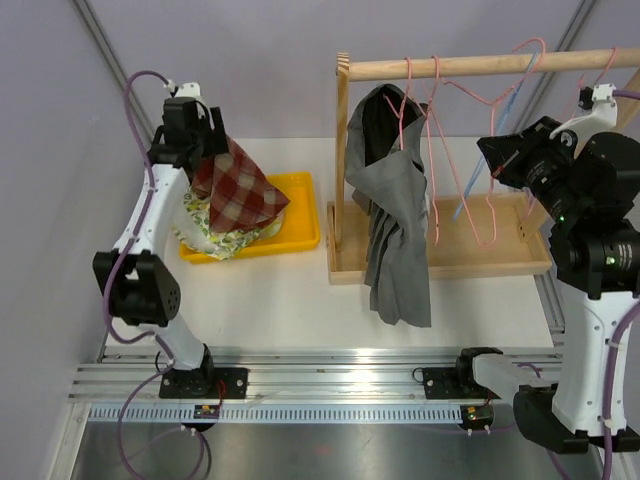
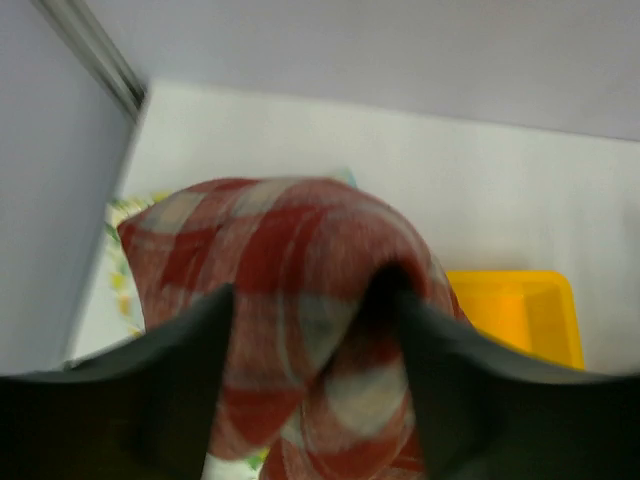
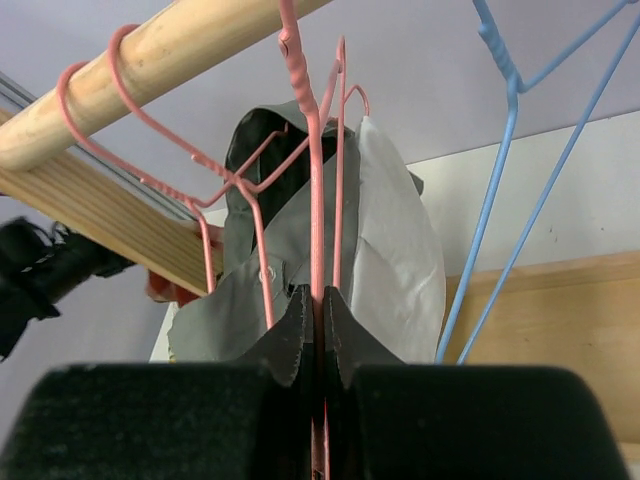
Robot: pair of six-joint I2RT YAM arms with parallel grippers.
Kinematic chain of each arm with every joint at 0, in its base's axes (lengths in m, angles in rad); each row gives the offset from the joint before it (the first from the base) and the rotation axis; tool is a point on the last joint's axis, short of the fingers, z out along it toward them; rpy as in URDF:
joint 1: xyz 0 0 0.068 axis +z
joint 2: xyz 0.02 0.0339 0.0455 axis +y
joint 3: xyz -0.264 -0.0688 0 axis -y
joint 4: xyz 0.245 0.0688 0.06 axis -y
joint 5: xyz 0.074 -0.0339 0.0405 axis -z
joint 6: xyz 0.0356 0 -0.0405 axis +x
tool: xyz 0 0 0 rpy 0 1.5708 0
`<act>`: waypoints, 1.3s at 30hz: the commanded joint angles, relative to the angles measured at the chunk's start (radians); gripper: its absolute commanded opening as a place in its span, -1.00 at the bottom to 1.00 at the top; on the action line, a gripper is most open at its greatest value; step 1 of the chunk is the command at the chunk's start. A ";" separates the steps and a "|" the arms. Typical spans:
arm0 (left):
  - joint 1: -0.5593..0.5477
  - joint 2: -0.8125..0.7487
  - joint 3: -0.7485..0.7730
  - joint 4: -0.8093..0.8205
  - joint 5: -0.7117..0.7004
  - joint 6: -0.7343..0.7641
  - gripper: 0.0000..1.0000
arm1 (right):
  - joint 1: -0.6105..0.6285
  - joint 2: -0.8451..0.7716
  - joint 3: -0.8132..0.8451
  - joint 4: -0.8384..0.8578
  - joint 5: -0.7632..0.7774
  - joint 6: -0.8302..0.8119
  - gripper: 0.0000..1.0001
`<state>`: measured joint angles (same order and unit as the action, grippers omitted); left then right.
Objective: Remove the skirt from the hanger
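Observation:
A red plaid skirt (image 1: 238, 190) is in a peak at my left gripper (image 1: 205, 140) above the yellow tray (image 1: 300, 215). In the left wrist view the bunched skirt (image 2: 280, 240) fills the gap between the fingers of the left gripper (image 2: 315, 340), which is opening. My right gripper (image 1: 497, 160) is shut on the wire of a pink hanger (image 3: 317, 200) on the wooden rail (image 1: 480, 65). The right wrist view shows its jaws (image 3: 320, 310) pinching that wire. A grey garment (image 1: 395, 220) hangs on another pink hanger at the rail's left end.
A floral cloth (image 1: 215, 235) lies in the yellow tray under the skirt. A blue hanger (image 3: 500, 200) and more pink hangers hang on the rail. The wooden rack base (image 1: 480, 262) sits at the back right of the table.

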<state>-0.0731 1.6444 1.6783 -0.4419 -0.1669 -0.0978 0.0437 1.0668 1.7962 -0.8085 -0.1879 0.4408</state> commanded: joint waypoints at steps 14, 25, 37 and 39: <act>0.024 -0.328 -0.315 -0.072 0.099 -0.154 0.98 | 0.002 0.134 0.072 -0.073 0.163 -0.157 -1.00; 0.024 -0.504 -0.474 -0.086 0.125 -0.184 0.98 | 0.001 0.048 -0.046 -0.130 0.329 -0.209 -0.13; 0.021 -0.731 -0.670 -0.113 0.124 -0.166 0.98 | 0.002 0.079 0.244 -0.094 -0.142 -0.117 0.99; 0.019 -0.744 -0.704 -0.104 0.115 -0.166 0.98 | 0.002 0.097 0.239 -0.066 -0.240 -0.065 0.99</act>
<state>-0.0509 0.9176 1.0222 -0.5793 -0.0563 -0.2668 0.0437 1.1465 2.0163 -0.9508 -0.1722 0.3019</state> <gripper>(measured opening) 0.987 0.993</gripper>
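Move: The right hand holds the empty pink hanger, whose place on the wooden rod is about 12 cm ahead of this hand, 8 right and 10 above. The blue hanger is some 12 ahead and 8 right, about level in height; the grey skirt hangs roughly 12 ahead, 19 left and a little lower. From the opening left hand, the plaid skirt's middle lies about 1 cm back, 6 right and 12 below, and the orange bin's 5 back, 12 right and 28 below. Left dips, freeing plaid skirt, retreats about 20 cm; right moves pink hanger forward, then down-right 5 cm, releasing. ##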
